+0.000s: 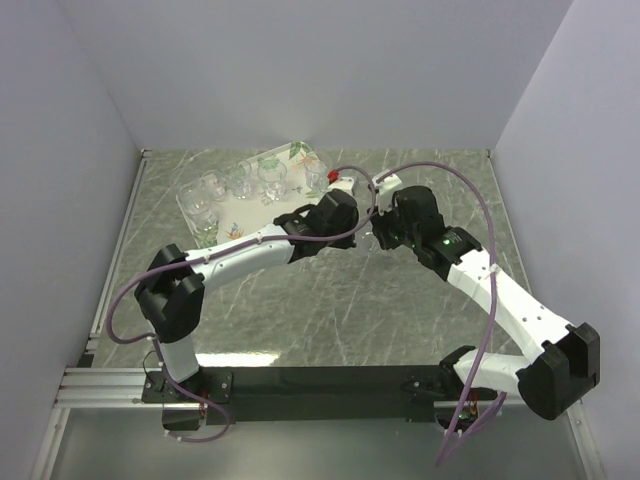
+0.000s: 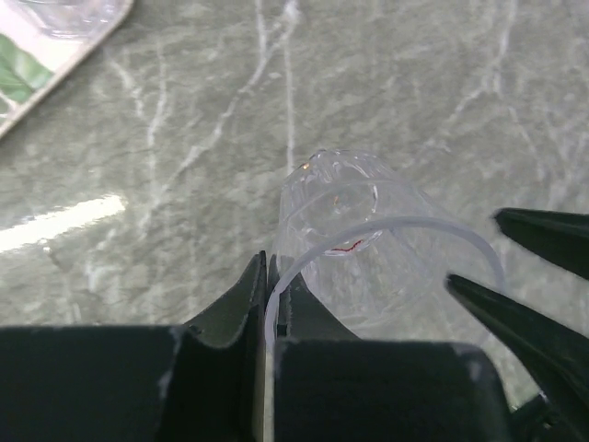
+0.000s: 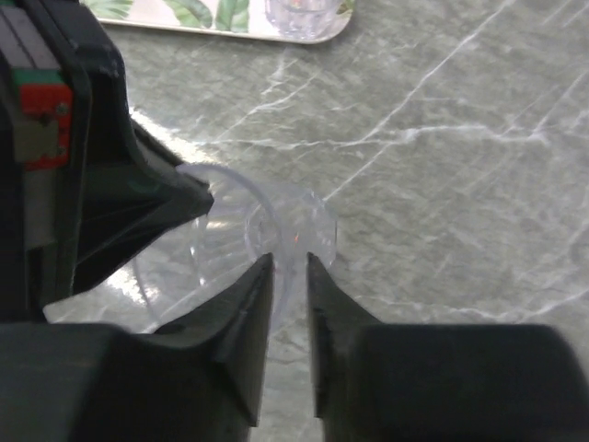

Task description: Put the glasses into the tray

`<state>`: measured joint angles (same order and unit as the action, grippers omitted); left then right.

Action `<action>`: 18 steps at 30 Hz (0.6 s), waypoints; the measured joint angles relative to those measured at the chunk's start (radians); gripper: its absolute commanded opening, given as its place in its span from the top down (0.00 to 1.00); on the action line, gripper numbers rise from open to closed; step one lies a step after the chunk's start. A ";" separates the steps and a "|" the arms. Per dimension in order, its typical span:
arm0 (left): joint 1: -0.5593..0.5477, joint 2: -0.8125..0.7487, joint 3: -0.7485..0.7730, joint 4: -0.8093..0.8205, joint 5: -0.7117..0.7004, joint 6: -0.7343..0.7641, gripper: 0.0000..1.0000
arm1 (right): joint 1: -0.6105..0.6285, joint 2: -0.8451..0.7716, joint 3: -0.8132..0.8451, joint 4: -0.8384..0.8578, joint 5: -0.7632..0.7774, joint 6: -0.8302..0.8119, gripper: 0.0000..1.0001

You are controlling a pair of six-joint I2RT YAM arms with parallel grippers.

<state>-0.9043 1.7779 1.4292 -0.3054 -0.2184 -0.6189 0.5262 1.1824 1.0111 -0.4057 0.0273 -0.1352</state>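
A clear glass is held mouth up in the air between my two grippers, over the marble table. The left gripper is shut on its thin rim. From the far side, my right gripper stands a little open, its fingers either side of the wall of that glass with a small gap. In the top view the two grippers, left and right, meet mid-table. The leaf-printed tray lies at the back left with several glasses standing in it.
The tray's corner shows up left in the left wrist view, and its edge with one glass runs along the top of the right wrist view. Grey walls close the table at the back and both sides.
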 measured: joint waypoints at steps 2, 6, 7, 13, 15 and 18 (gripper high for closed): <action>0.005 0.000 -0.008 0.000 -0.014 0.010 1.00 | -0.009 0.000 0.002 -0.004 -0.032 0.007 0.52; 0.016 -0.008 -0.049 0.000 -0.037 0.029 1.00 | -0.027 -0.001 0.003 -0.007 -0.086 0.009 0.42; 0.016 -0.012 -0.061 0.000 -0.042 0.032 1.00 | -0.033 -0.001 0.003 -0.007 -0.100 0.009 0.37; 0.016 -0.049 -0.106 -0.006 -0.065 0.050 1.00 | -0.082 -0.014 0.003 -0.008 -0.161 0.013 0.30; 0.016 -0.069 -0.124 -0.001 -0.081 0.056 1.00 | -0.107 -0.022 0.003 -0.010 -0.188 0.011 0.25; 0.018 -0.103 -0.155 0.005 -0.110 0.065 1.00 | -0.166 -0.039 0.003 -0.023 -0.243 -0.013 0.17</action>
<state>-0.8864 1.6745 1.2743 -0.3008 -0.3283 -0.5537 0.3607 1.1431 1.0145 -0.4282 -0.2157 -0.1486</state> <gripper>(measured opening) 0.058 0.784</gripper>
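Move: The left hand already pinches the glass by its rim; the tray's middle lies about 20 cm to its left, 9 cm ahead and 16 cm below. The glass at the tray's right end stands some 8 cm left and 15 cm ahead, its next neighbour about 18 cm left and 15 cm ahead, both roughly 12 cm lower. From the right hand, the tray is about 26 cm left, 9 cm ahead and 17 cm below. Left hand carries its pinched glass some 5 cm left towards the tray while the right opens clear. ##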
